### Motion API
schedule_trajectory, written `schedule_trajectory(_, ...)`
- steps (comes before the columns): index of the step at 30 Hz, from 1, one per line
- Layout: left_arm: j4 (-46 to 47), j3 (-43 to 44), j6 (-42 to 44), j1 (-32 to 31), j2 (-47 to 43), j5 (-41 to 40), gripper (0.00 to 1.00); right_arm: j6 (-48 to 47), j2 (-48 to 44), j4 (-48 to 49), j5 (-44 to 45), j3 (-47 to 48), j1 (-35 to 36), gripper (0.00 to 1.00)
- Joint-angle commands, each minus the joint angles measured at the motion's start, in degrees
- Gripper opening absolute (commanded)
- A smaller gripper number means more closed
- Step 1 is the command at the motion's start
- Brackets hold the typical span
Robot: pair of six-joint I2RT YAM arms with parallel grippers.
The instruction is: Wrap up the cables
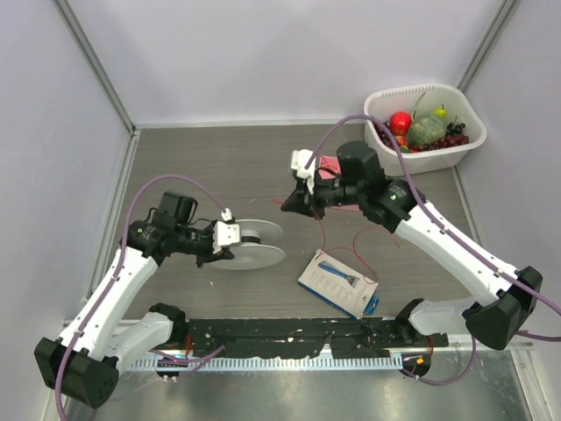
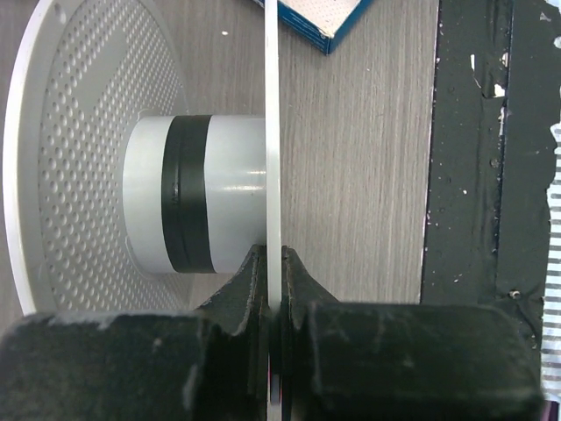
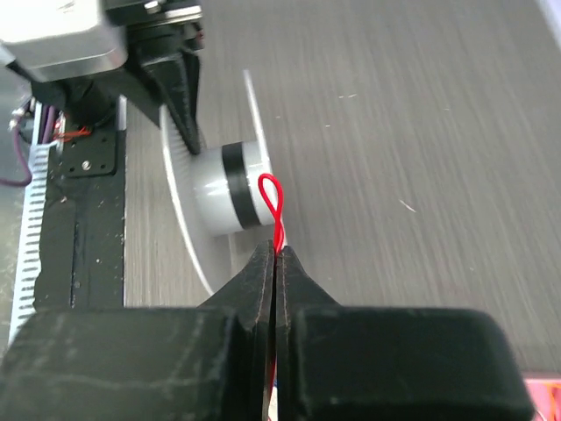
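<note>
A white spool (image 1: 250, 244) with two perforated flanges and a black-banded hub (image 2: 197, 193) stands on edge left of centre. My left gripper (image 2: 273, 263) is shut on the rim of one flange (image 2: 273, 132). The cable is a hair-thin red wire (image 1: 323, 230) trailing in loose strands over the table between the arms. My right gripper (image 1: 283, 208) hovers to the right of the spool, shut on this wire. In the right wrist view a small twisted loop of the wire (image 3: 272, 197) pokes out past the right gripper (image 3: 275, 254), just short of the spool hub (image 3: 230, 189).
A blue-and-white razor package (image 1: 337, 282) lies near the front, under the wire strands. A white basket (image 1: 386, 101) of toy fruit stands at the back right. A pink object (image 1: 331, 167) lies behind the right wrist. A black strip (image 1: 289, 338) runs along the near edge.
</note>
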Motion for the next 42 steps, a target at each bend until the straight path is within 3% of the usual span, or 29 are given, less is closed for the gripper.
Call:
schedule_trajectory(1, 5.3, -0.72, -1.64, -0.34, -1.75, 3.29, 0.0, -3.83, -0.46, 3.41, 0.78, -3.42, 3.57, 0.01)
schedule_trajectory(17, 12.41, -6.43, -5.16, -2.09, -1.57, 5.23, 0.0, -5.68, 4.46, 15.97, 6.58, -11.69, 11.4, 0.01)
schedule_trajectory(29, 13.65, -8.46, -3.85, -2.89, -0.61, 3.39, 0.07, -7.09, 7.1, 18.79, 8.08, -13.89, 12.98, 0.01)
schedule_trajectory(33, 13.38, -8.37, -4.19, -2.89, -0.87, 3.39, 0.18, -7.52, 7.28, 18.44, 7.99, -14.33, 12.9, 0.01)
schedule_trajectory(38, 9.97, -4.78, -9.11, -2.89, -1.57, 3.47, 0.47, -8.05, 6.84, 18.44, 8.52, -14.68, 12.9, 0.01)
schedule_trajectory(42, 6.27, -1.26, -12.18, -2.89, -5.34, 4.53, 0.58, -8.05, 6.92, 17.92, 8.52, -14.42, 12.9, 0.01)
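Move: The left hand grips the spool's near flange, with the hub's middle about 4 cm ahead, 7 cm to its right and 4 cm below. From the right hand, which has a red cable loop pinched, that hub is roughly 9 cm left, 4 cm back and 16 cm below. Also from the right hand, the flat packet lies about 17 cm right and 10 cm back, and the pink box some 19 cm right and 20 cm ahead, both nearly 30 cm down. Still gripping the near flange, the left hand lowers the spool about 3 cm to stand it on the table, easing slightly right, then opens its fingers about halfway and starts to rise. The right hand keeps its pinch on the cable and sinks some 12 cm, also going about 6 cm left and 3 cm back, to bring the loop in between the flanges, close over the hub, where it stops and holds. ##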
